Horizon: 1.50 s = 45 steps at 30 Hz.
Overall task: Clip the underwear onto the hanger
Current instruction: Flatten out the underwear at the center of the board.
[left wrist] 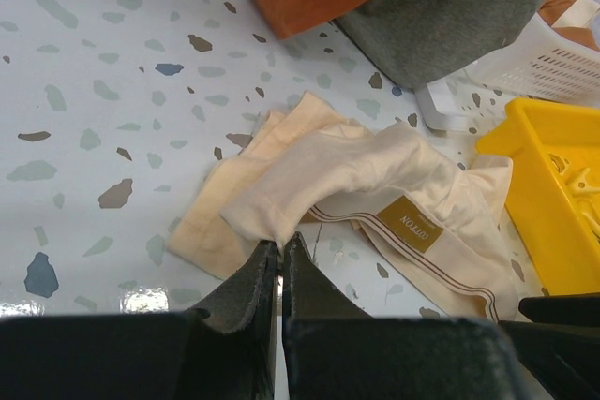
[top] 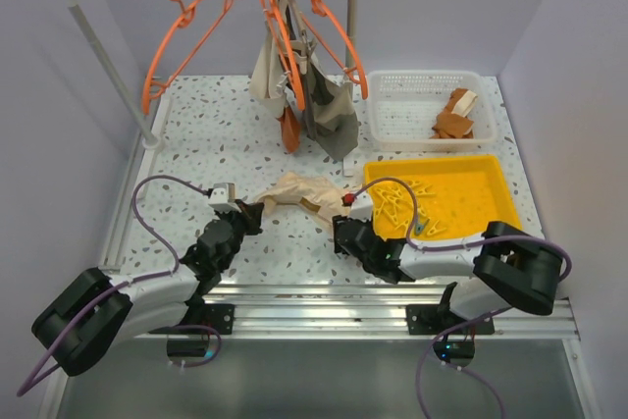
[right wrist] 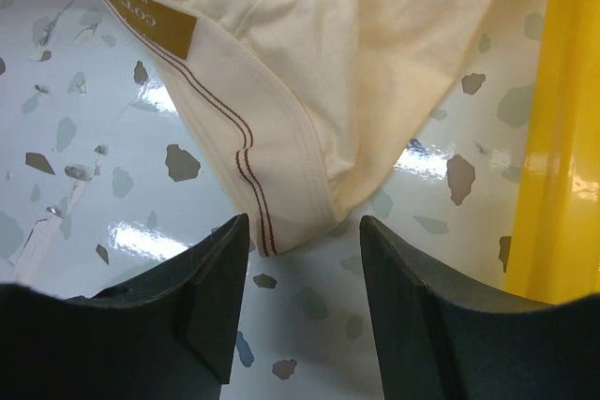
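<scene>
The cream underwear (top: 299, 191) lies crumpled on the speckled table between my two arms. My left gripper (top: 250, 211) is shut on a fold at its left edge; in the left wrist view the jaws (left wrist: 279, 243) pinch the cloth (left wrist: 375, 175) right at the tips. My right gripper (top: 343, 230) stands open at the garment's near right corner. In the right wrist view the striped waistband corner (right wrist: 281, 194) reaches just in between the fingertips (right wrist: 305, 231). An empty orange hanger (top: 186, 41) hangs on the rail at back left.
Two more orange hangers (top: 334, 22) on the rail carry a dark grey garment (top: 329, 110) and a rust-orange cloth (top: 288, 132). A yellow tray (top: 496, 179) of clips sits right beside my right gripper. A white basket (top: 422, 80) stands behind it.
</scene>
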Motion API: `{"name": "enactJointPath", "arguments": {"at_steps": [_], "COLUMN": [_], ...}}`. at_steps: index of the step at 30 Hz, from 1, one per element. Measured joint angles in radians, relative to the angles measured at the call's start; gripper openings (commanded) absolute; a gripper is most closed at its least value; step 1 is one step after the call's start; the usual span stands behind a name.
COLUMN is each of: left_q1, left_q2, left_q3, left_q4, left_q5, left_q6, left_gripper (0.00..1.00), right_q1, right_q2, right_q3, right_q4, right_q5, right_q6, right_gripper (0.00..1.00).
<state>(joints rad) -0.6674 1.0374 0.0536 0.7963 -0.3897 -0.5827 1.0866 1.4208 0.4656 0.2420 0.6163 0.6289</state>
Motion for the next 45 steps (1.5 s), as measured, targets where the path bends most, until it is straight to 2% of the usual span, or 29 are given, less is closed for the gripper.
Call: {"name": "enactJointPath", "arguments": {"at_steps": [6,13,16,17,19,25,32,36,40,45], "left_q1": [0.000,0.000,0.000,0.000,0.000,0.045,0.107,0.122,0.153,0.286], "left_q2": [0.000,-0.016,-0.040,-0.047,-0.063,-0.143,-0.272,-0.327,-0.305,-0.191], "left_q3": [0.000,0.000,0.000,0.000,0.000,0.004,0.062,0.097,0.142,0.182], "left_q4": [-0.002,-0.011,-0.020,-0.021,-0.029,-0.123,-0.249,-0.283,-0.297,-0.253], "left_q5": [0.000,0.000,0.000,0.000,0.001,0.058,0.193,0.278,0.376,0.558], "left_q6": [0.000,0.000,0.000,0.000,0.000,0.006,0.019,0.018,0.016,-0.013], "left_gripper": [0.00,0.00,0.00,0.00,0.00,0.00,0.00,0.00,0.00,0.00], "right_q1": [0.023,0.026,0.026,0.026,0.026,0.026,0.026,0.026,0.025,-0.003], "right_q2": [0.037,0.069,0.085,0.090,0.093,0.041,-0.241,-0.328,-0.327,-0.328], "right_q3": [0.000,0.008,0.015,0.017,0.023,0.050,0.145,0.216,0.251,0.266], "right_q4": [0.013,0.043,0.052,0.051,0.046,-0.076,-0.283,-0.335,-0.360,-0.358], "right_q5": [-0.006,0.023,0.039,0.045,0.048,0.066,0.116,0.146,0.171,0.176], "right_q6": [0.019,0.018,0.014,0.012,0.011,-0.015,-0.098,-0.163,-0.210,-0.269], "right_gripper": [0.54,0.45,0.25,0.09,0.00,0.00,0.00,0.00,0.00,0.00]}}
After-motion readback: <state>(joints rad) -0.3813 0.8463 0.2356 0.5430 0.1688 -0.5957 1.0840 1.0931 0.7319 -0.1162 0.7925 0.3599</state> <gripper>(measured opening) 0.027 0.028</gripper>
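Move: The underwear's near right waistband corner lies just off the right hand's open fingertips, about 1 cm ahead, 1 cm left and 2 cm below; its brown tag is some 6 cm ahead and 5 cm left of the hand. The yellow bin's middle is about 7 cm ahead and 21 cm right. From the left hand, already pinching the other end, that corner lies roughly 15 cm right, 3 cm back and 6 cm below. Right fingers shut on the waistband corner and lift about 15 cm; left keeps its pinch, rising some 8. ##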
